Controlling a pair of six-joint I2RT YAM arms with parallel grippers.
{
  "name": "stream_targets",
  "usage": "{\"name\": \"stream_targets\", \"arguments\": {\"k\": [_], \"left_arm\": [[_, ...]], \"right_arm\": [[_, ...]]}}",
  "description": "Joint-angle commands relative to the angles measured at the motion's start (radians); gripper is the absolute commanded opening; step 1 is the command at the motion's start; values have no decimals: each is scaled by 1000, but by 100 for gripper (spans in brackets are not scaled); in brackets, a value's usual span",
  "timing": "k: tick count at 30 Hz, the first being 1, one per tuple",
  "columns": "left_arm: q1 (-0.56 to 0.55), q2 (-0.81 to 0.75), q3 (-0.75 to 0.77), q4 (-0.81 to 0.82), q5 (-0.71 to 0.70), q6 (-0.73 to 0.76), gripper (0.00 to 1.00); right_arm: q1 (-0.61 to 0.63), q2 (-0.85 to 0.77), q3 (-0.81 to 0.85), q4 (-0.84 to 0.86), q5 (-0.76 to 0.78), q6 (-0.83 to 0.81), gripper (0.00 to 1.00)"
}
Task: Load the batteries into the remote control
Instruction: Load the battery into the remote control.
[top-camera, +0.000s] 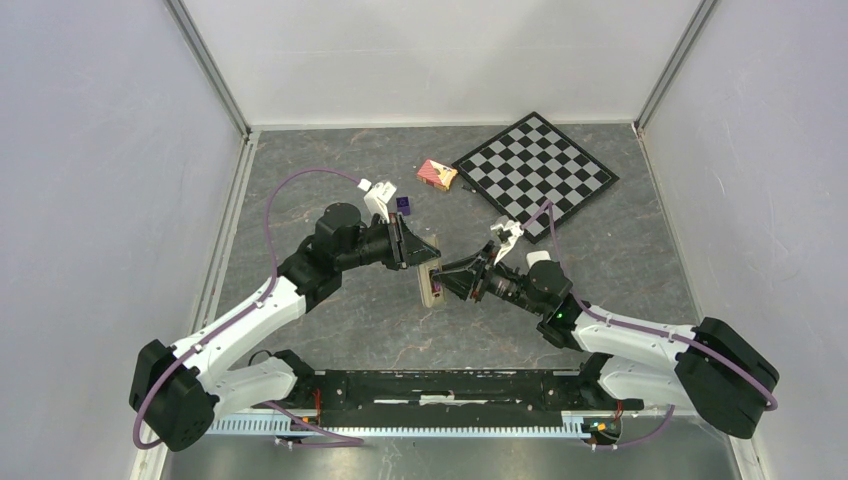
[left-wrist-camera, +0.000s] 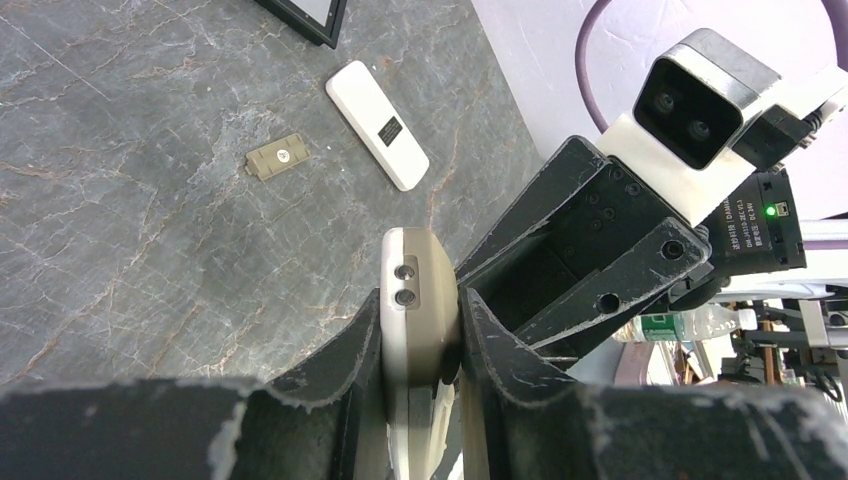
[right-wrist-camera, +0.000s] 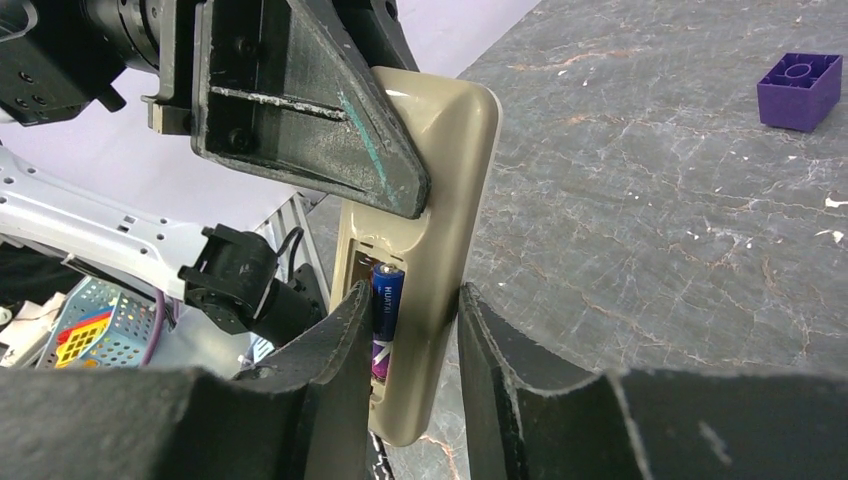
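The olive-tan remote control (top-camera: 432, 283) hangs above the table between both arms. My left gripper (left-wrist-camera: 420, 340) is shut on its upper end (left-wrist-camera: 420, 290), one finger on each flat face. In the right wrist view the remote control (right-wrist-camera: 455, 150) stands upright with its battery bay uncovered, and one purple-blue battery (right-wrist-camera: 385, 310) lies in the bay. My right gripper (right-wrist-camera: 412, 330) straddles the lower half. Its left finger lies over the battery and its right finger rests against the remote's opposite side. From above, the right gripper (top-camera: 450, 278) meets the remote from the right.
A white remote (left-wrist-camera: 378, 123) and a tan battery cover (left-wrist-camera: 275, 157) lie on the grey marbled table. A checkerboard (top-camera: 535, 165), a small patterned box (top-camera: 437, 174) and a purple block (right-wrist-camera: 797, 90) sit farther back. White walls close in three sides.
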Motion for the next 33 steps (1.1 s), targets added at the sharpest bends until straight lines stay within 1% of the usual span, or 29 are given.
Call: {"name": "stream_targets", "arguments": {"k": [1,3,6,9,11,16,23,27,29,30,33], "left_arm": [[1,-26,41,75,27,-6,2],[1,-32,41,84,23,0,2],[1,-39,28,93,23,16,2],[1,-45,5,113,22,27,2],[1,-48,-5,124,22,27,2],[2,-44,-12,127,18,30,2],[4,-40,-14,127,11,33,2],[7,-40,-14,129,4,29,2],[7,-43,-20,139,-7,23,2],[7,-45,-24,151,-13,20,2],[7,-51,-40,193,-44,7,2]], "right_arm": [[-2,-3,18,-59,-48,-105,33],[-3,-8,17,-78,-62,-122,37],[-2,-25,19,-80,-83,-102,48],[-4,-40,36,-98,-75,-61,59],[-9,-49,47,-107,-77,-24,65],[-35,-70,44,-75,-115,90,82],[-79,-107,12,-2,-186,225,97],[-88,-120,-7,14,-173,298,98],[-90,-128,-34,-38,-99,425,98],[-90,-135,-84,20,-56,527,98],[-87,-132,-263,280,54,829,98]]}}
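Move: The blue-and-purple battery, lying in the open compartment of the held remote, is between the right fingertips, its middle about 1 cm back and 1 cm below that hand's point. From there, the remote's middle lies some 2 cm ahead and 1 cm up, and the left fingertips holding it about 4 cm ahead and 2 cm up; the purple block is roughly 20 cm ahead, 8 cm left and 18 cm below. From the left hand, the battery is about 5 cm back, level sideways and 3 cm below. The right hand, still pinching the remote with one finger on the battery side and the other on the front face, ends its squeeze and opens nearly fully, sinking about 1 cm as the fingers part, then lifting some 4 cm and settling slightly lower as it draws back and right, about 2 cm each way, away from the remote, rolling roughly 25 degrees so its forward side tips down. Meanwhile the left hand keeps its grip on the remote and carries it up about 2 cm with hardly any tilt. ##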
